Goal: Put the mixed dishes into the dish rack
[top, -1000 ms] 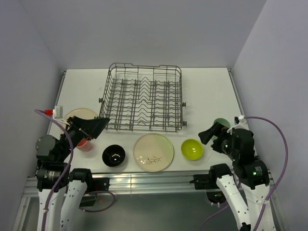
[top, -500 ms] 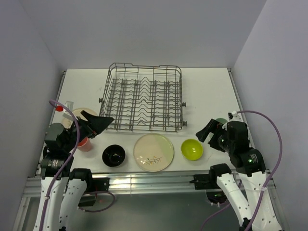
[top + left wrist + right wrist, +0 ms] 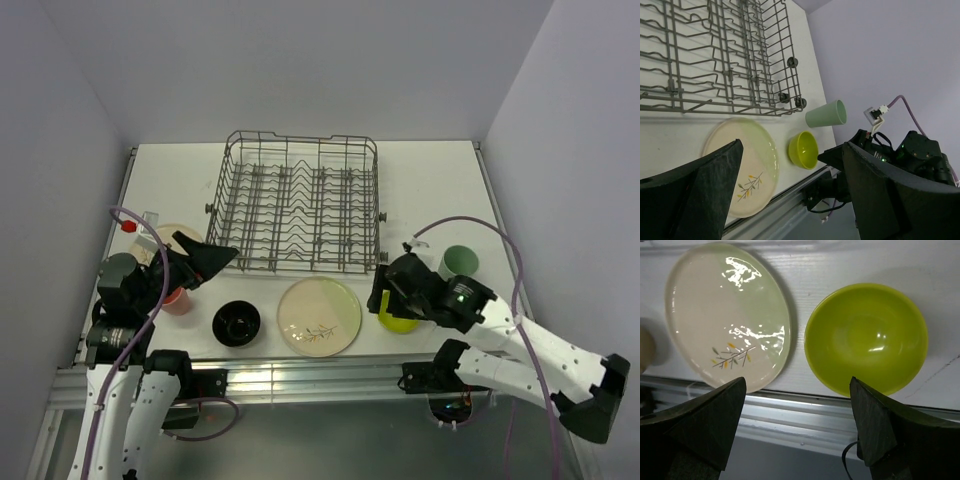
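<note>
The grey wire dish rack (image 3: 300,200) stands at the back centre with no dishes in it; it also shows in the left wrist view (image 3: 715,55). Along the front lie the coral-pink cup (image 3: 177,300), black bowl (image 3: 237,322), large leaf-sprig plate (image 3: 320,315) and lime-green bowl (image 3: 402,322). The mint-green cup (image 3: 460,262) stands at the right. The small cream plate (image 3: 160,238) is partly hidden by my left arm. My left gripper (image 3: 205,252) is open and empty, raised by the rack's front-left corner. My right gripper (image 3: 383,292) is open and empty above the gap between plate (image 3: 727,315) and bowl (image 3: 867,337).
The metal rail (image 3: 300,375) runs along the near table edge. Walls close in on the left, back and right. My right arm's cable (image 3: 500,250) loops over the mint-green cup. Bare table lies between the rack and the right wall.
My right arm has swung left from the right edge and reached out, so its gripper now hangs over the lime-green bowl's left side. My left gripper has moved lower.
</note>
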{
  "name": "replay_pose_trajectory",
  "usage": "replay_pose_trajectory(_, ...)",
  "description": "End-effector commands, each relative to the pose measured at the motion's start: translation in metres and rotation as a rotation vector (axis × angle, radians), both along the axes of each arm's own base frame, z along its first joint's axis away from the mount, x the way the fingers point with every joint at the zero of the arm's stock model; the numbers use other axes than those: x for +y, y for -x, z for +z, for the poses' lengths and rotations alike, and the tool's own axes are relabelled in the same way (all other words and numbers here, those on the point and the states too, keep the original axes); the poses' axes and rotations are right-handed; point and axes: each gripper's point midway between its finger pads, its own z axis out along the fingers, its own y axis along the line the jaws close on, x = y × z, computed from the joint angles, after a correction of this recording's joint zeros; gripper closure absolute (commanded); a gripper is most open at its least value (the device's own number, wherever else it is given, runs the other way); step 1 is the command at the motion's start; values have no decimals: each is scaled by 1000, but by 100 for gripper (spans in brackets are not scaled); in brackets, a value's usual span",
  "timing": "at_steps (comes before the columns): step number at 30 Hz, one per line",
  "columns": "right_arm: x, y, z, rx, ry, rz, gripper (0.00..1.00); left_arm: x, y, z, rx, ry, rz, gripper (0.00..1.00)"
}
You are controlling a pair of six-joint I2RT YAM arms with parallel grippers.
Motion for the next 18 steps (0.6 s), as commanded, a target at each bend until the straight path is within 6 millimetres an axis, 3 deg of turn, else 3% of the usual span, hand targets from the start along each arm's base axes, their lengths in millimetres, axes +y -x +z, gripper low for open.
replay_pose_trajectory(1, 5, -26, 14, -104, 30, -112, 8, 5, 1, 11, -29, -55, 17, 12)
replay_pose_trajectory(9, 12, -32, -20, -71, 154, -74, 12, 5, 4, 12, -40, -71, 5, 12)
replay_pose_trajectory(18, 21, -38, -46, -49, 199, -48, 37, 1, 6, 12, -33, -71, -31, 16)
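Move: Under the right hand, which is empty, the yellow-green bowl's middle lies about 3 cm ahead, 4 cm to the right and 10 cm down. The plate stands some 15 cm left and 2 cm ahead, the dish rack's near right corner about 13 cm straight ahead, and the green cup roughly 13 cm ahead and 17 cm right. From the left hand the bowl is some 34 cm right, 3 cm back and 25 cm down. Sinking nearly 5 cm towards the bowl's left rim, the right hand also reaches forward by about 2.5 cm and edges a little left. It rolls some 10 degrees, its left side dipping so the fingers point more steeply down, and late on they close from nearly wide open to about two thirds, lining up astride the rim without any touch to be seen. ##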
